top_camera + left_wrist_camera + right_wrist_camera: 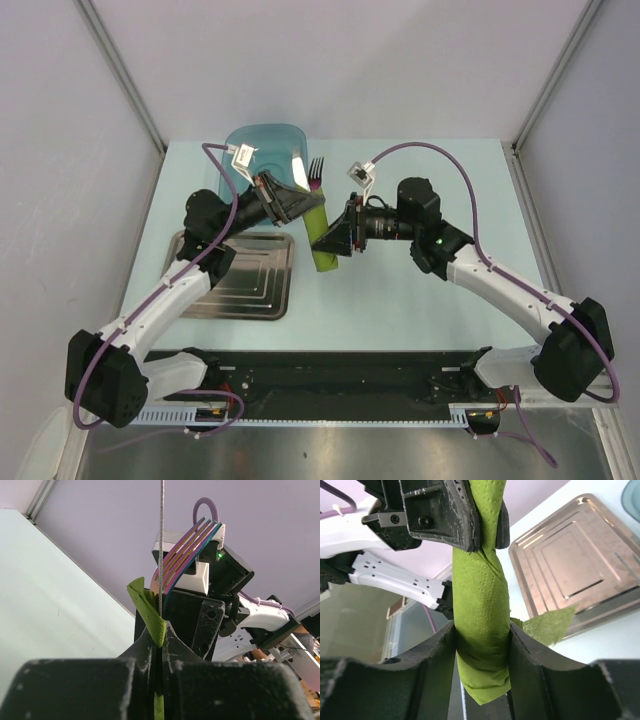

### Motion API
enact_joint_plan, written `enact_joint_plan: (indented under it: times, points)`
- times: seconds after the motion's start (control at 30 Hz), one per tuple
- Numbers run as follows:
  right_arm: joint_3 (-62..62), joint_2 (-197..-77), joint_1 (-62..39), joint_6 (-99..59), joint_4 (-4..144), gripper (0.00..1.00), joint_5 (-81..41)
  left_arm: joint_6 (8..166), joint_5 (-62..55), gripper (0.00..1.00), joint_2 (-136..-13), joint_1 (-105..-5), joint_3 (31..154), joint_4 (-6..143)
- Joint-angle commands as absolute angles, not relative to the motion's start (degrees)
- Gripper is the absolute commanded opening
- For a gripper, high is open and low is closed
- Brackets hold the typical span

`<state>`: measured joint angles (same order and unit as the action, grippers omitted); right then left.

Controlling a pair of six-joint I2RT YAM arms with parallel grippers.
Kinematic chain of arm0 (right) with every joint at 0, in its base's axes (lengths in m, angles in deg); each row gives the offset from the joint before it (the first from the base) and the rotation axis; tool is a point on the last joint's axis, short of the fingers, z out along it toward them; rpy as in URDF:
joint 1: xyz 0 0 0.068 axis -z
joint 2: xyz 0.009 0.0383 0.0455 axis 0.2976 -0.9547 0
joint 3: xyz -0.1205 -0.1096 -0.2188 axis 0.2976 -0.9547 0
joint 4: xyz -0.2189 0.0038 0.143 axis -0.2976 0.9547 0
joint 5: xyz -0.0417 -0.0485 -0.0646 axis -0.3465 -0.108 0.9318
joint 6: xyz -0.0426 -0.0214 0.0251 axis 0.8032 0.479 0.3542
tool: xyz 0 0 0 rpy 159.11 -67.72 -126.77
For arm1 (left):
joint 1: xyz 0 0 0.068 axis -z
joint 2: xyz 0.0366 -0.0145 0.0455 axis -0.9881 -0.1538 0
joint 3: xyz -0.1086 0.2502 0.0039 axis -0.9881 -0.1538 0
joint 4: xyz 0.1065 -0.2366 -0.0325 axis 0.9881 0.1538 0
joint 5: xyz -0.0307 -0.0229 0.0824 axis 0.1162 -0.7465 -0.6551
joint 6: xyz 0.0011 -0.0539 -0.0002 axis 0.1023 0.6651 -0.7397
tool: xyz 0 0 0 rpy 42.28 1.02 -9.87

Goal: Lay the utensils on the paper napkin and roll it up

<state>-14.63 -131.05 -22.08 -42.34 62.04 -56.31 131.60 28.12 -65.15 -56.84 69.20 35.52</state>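
Observation:
The paper napkin (326, 240) is rolled into an olive-green tube and held up off the table between both arms. Fork (317, 170) tines stick out of its far end. My left gripper (298, 203) is shut on the upper part of the roll. The left wrist view shows its jaws (160, 632) pinching a green napkin edge (148, 607), with the purple-tinted fork (183, 555) rising above. My right gripper (481, 630) is closed round the lower part of the napkin roll (480, 600), both fingers (437, 655) touching it. A loose napkin flap (550, 626) hangs to the right.
A steel tray (240, 275) lies on the table left of the roll, also seen as the tray (575, 560) in the right wrist view. A teal basin (262, 148) stands at the back, behind the left gripper. Grey walls enclose the table.

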Motion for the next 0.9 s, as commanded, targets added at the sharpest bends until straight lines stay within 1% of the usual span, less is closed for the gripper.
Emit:
enact_joint_plan:
  times: [0.0, 0.07, 0.17, 0.27, 0.37, 0.43, 0.47, 0.5, 0.57, 0.6, 0.7, 0.77, 0.8, 0.87]
  points:
    - [-15.35, -130.16, -22.85, -46.92, 56.22, 0.46, -60.15, 132.85, 27.20, 0.00, -64.45, -57.60, 71.47, 30.25]
    - [-15.44, -130.16, -22.94, -48.41, 55.07, 0.43, -60.42, 132.85, 27.03, 0.00, -64.72, -57.77, 71.56, 30.16]
    - [-14.65, -130.60, -22.94, -49.73, 53.32, 0.25, -60.60, 132.76, 27.03, 0.00, -64.72, -57.77, 71.56, 30.34]
    - [-14.12, -131.30, -22.94, -51.13, 52.09, 0.17, -60.86, 132.50, 27.03, 0.00, -64.54, -57.77, 71.39, 30.60]
    - [-13.33, -131.66, -23.03, -51.67, 51.47, 0.00, -60.69, 132.50, 26.68, 0.00, -64.28, -57.86, 70.77, 31.13]
    - [-12.71, -131.66, -22.68, -51.67, 51.29, 0.00, -60.33, 132.33, 26.67, 0.00, -64.01, -57.95, 70.60, 31.57]
    - [-12.45, -131.66, -22.59, -51.58, 51.46, 0.00, -60.16, 132.24, 26.76, 0.03, -63.49, -58.04, 70.33, 32.61]
    - [-12.01, -131.66, -22.33, -51.23, 51.81, 0.00, -59.55, 132.24, 26.76, 0.17, -63.31, -58.21, 70.16, 33.49]
    - [-11.57, -131.66, -21.89, -51.23, 51.82, 0.00, -59.19, 132.15, 27.29, 0.32, -62.53, -59.09, 68.93, 34.99]
    - [-11.05, -131.57, -21.71, -50.88, 51.90, 0.00, -58.67, 132.15, 27.55, 0.43, -62.26, -59.96, 68.58, 35.61]
    - [-10.34, -131.75, -21.36, -50.00, 51.99, 0.00, -58.22, 131.80, 27.64, 0.60, -61.12, -61.98, 67.61, 40.17]
    - [-10.16, -131.83, -20.92, -50.09, 51.56, 0.00, -57.79, 132.50, 29.74, 0.65, -60.94, -62.60, 66.99, 40.28]
    - [-10.16, -131.83, -20.74, -50.26, 51.38, 0.00, -57.61, 132.59, 30.27, 0.69, -60.42, -62.78, 66.73, 39.84]
    - [-9.90, -132.10, -20.48, -50.88, 50.24, 0.00, -57.43, 132.50, 30.36, 0.73, -59.80, -62.78, 66.55, 40.97]
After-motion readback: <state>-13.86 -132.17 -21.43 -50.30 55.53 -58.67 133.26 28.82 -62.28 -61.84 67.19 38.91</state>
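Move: The right hand's half-open fingers are already around the lower part of the napkin roll, which sits right at the hand point. The fork head sticks out of the roll's top, about 9 cm ahead, 2 cm left and 13 cm up, and the tray lies some 25 cm to the left, 5 cm farther out and 28 cm below. From the left hand, already pinching the roll higher up, that lower part is about 6 cm back, 3 cm right and 6 cm below. The right hand closes its fingers on the lower part of the napkin roll, squeezing it between the pads, and rises about 2 cm with a slight tilt of some 5 degrees, easing back about 1 cm and then forward again. Once that grip is shut, the left hand, which first keeps its pinch and creeps up about 1 cm, opens wide, lets go of the upper part and backs off to the left by about 2.5 cm, going a little forward and down as well. ##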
